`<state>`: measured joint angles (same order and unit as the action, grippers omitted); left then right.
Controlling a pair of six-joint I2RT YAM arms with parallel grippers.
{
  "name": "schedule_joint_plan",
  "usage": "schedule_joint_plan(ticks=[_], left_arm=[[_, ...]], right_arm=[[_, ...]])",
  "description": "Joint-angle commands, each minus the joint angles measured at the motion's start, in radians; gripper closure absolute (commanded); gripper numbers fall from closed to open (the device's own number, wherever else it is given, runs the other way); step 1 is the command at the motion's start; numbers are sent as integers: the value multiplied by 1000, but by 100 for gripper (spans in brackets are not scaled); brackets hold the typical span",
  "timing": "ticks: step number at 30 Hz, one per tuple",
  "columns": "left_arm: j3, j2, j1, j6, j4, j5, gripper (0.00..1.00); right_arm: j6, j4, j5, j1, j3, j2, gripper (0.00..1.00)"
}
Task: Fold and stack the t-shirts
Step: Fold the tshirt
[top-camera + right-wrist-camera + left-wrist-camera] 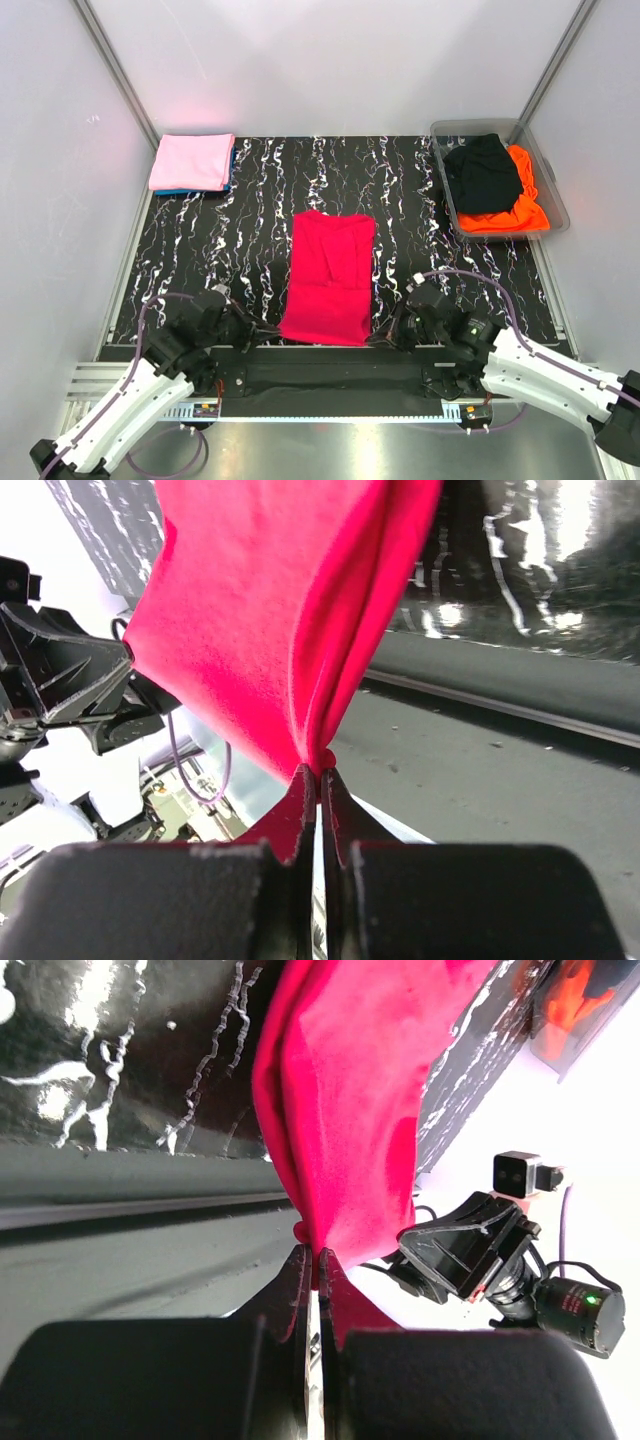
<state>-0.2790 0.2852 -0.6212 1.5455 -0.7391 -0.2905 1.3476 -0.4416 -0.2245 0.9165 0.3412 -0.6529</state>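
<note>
The crimson-red t-shirt (330,274) lies as a long folded strip down the middle of the black marbled mat (250,240). My left gripper (262,333) is shut on its near left corner, seen pinched in the left wrist view (313,1257). My right gripper (384,335) is shut on its near right corner, seen in the right wrist view (320,773). The near edge of the red t-shirt (350,1110) hangs lifted between the two grippers. A folded light pink t-shirt (192,160) lies on a blue t-shirt (180,191) at the far left.
A clear plastic bin (545,195) at the far right holds a black t-shirt (483,172) and a bright orange t-shirt (520,205). White walls stand on three sides. A metal rail (330,375) runs along the near edge between the arm bases.
</note>
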Motion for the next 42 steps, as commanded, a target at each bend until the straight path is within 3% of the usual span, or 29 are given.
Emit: schedule_joint_plan(ticks=[1, 7, 13, 19, 25, 32, 42], left_arm=[[-107, 35, 0, -36, -11, 33, 100], [-418, 343, 0, -209, -9, 106, 100], [-659, 554, 8, -298, 17, 171, 100], [-735, 742, 76, -340, 104, 125, 100], [-784, 882, 196, -363, 176, 68, 100], [-873, 1058, 278, -409, 242, 16, 100], [-1006, 1313, 328, -429, 268, -61, 100]], right_arm=[[-11, -61, 74, 13, 90, -13, 100], [-106, -198, 183, 9, 271, -51, 100], [-261, -247, 74, -134, 462, -201, 100], [-410, -250, -88, -368, 567, -339, 100], [-521, -247, -188, -496, 668, -502, 100], [-602, -241, -297, -606, 789, -675, 100], [-676, -229, -403, -673, 936, -932, 99]])
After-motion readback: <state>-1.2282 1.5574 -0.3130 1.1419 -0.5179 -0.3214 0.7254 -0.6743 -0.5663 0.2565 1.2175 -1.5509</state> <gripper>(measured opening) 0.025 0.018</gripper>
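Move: Both hands already pinch the corners of the red t-shirt's near edge. The middle of its far end lies about 27 cm ahead of the left hand and 12 cm to its right, and about 29 cm ahead of the right hand and 8 cm to its left, some 8 cm below both. The pink folded stack is roughly 40 cm ahead of the left hand and 21 cm left; the grey bin is about 38 cm ahead of the right hand and 31 cm right. Both hands keep their pinch, rising about 10 cm and carrying the near edge some 25 cm forward towards the far end. ##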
